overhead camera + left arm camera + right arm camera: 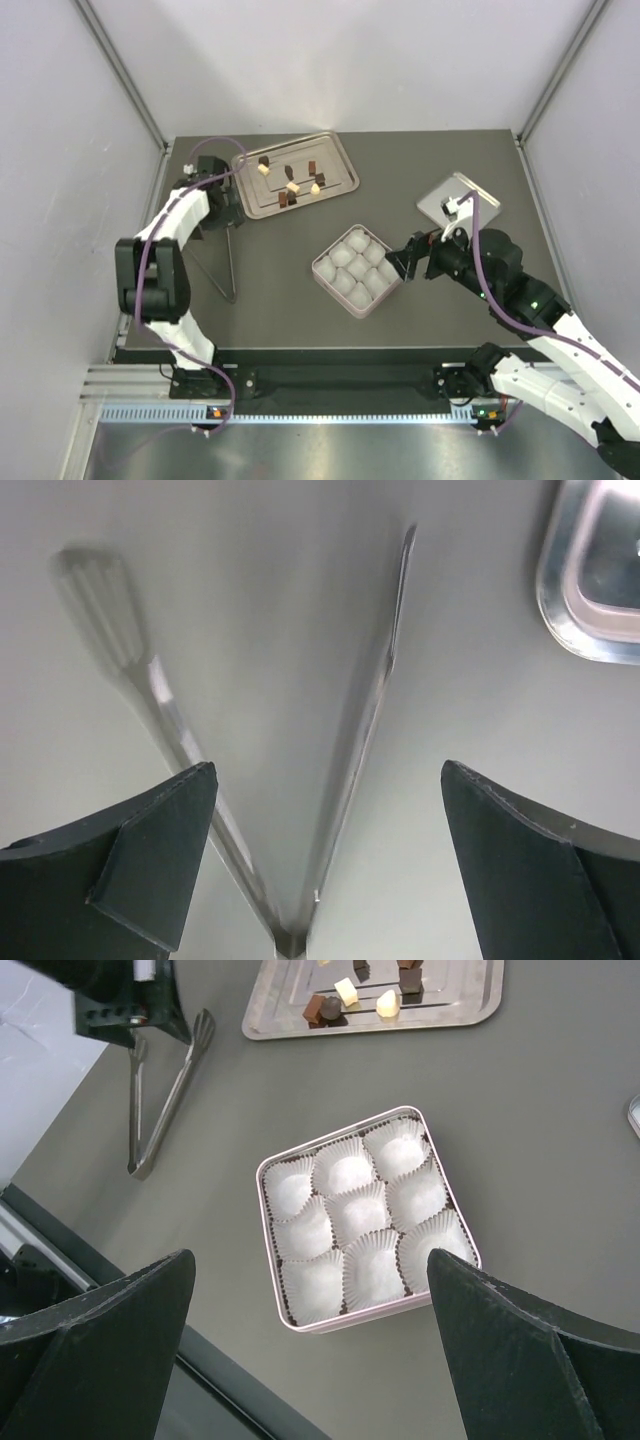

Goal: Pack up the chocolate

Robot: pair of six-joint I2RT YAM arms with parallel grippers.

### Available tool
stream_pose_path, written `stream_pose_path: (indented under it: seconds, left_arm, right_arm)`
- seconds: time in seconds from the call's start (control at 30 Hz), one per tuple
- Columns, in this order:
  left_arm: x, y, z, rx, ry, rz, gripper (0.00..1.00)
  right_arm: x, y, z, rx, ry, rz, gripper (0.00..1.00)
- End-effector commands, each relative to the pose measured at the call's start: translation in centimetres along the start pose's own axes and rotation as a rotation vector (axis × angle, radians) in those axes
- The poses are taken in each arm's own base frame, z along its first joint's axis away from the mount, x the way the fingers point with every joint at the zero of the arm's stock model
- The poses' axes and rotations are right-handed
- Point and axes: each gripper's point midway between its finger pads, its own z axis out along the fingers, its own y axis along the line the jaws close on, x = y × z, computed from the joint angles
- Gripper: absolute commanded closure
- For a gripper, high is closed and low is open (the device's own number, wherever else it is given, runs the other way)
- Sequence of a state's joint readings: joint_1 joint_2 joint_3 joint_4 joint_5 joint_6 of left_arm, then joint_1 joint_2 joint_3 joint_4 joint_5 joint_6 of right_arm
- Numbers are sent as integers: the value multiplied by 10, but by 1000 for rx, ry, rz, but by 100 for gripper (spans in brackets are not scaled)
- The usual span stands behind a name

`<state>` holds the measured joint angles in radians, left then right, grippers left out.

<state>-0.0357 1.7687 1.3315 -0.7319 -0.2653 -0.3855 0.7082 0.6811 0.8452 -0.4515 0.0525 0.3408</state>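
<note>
Several small dark and cream chocolate (293,182) pieces lie on a silver tray (336,165) at the back of the table, also visible in the right wrist view as chocolate (345,995) on the tray (455,1005). The pink box (334,292) sits mid-table, its white paper cups empty. My right gripper (405,262) hovers open just right of it, the box (366,1310) below its spread fingers (310,1255). My left gripper (227,214) is open, left of the tray, over metal tongs (375,710) lying on the table; nothing is between its fingertips (330,770).
The tongs (228,270) lie in a V, hinge toward the near edge. A small square metal lid (458,198) rests at the right rear, behind the right arm. The tray corner (590,590) shows in the left wrist view. Grey walls enclose the table.
</note>
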Motion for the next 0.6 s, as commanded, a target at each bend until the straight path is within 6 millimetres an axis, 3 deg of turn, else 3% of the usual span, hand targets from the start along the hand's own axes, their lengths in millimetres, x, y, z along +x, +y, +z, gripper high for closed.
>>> stream_pose_path:
  seconds: [0.0, 0.17, 0.23, 0.27, 0.47, 0.57]
  left_arm:
    - [2, 12, -48, 34, -100, -170, 1]
    - [47, 39, -53, -7, -106, -205, 1]
    - [55, 39, -52, 8, -108, -215, 1]
    - [69, 39, -44, 15, -85, -210, 1]
    - [74, 18, -32, 147, -120, -191, 1]
    - [78, 20, -19, 102, -70, -168, 1]
  right_arm:
    - [-22, 5, -8, -15, -67, 9, 0]
    - [-20, 7, -12, -33, -67, 10, 0]
    - [-19, 6, -13, -31, -66, 4, 0]
    - [-19, 6, -13, -31, -66, 2, 0]
    - [-19, 10, -9, -47, -52, 1, 0]
    - [-20, 9, -9, -42, -57, 0, 0]
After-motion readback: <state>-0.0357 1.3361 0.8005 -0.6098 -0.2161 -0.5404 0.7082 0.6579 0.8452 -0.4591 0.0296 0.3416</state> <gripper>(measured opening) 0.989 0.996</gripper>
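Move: My left hand hangs open about 6 cm above the tongs. Their middle is some 7 cm back and 2 cm to the left; their bent end is about 14 cm back and 1 cm right. The tray's middle is roughly 14 cm ahead and 16 cm right, with its two nearest brown chocolates about 9 cm ahead and 13 cm right. From my idle right hand, the tongs' middle lies some 40 cm left, 9 cm ahead and 25 cm below. With fingers wide open, I draw my left hand back about 11 cm over the tongs, away from the tray and towards their bent end. I arc up some 4 cm first, then sink to a little lower than I began, ending just above and ahead of the bend with the V of the tongs between my fingertips' lines, not closing on it. ##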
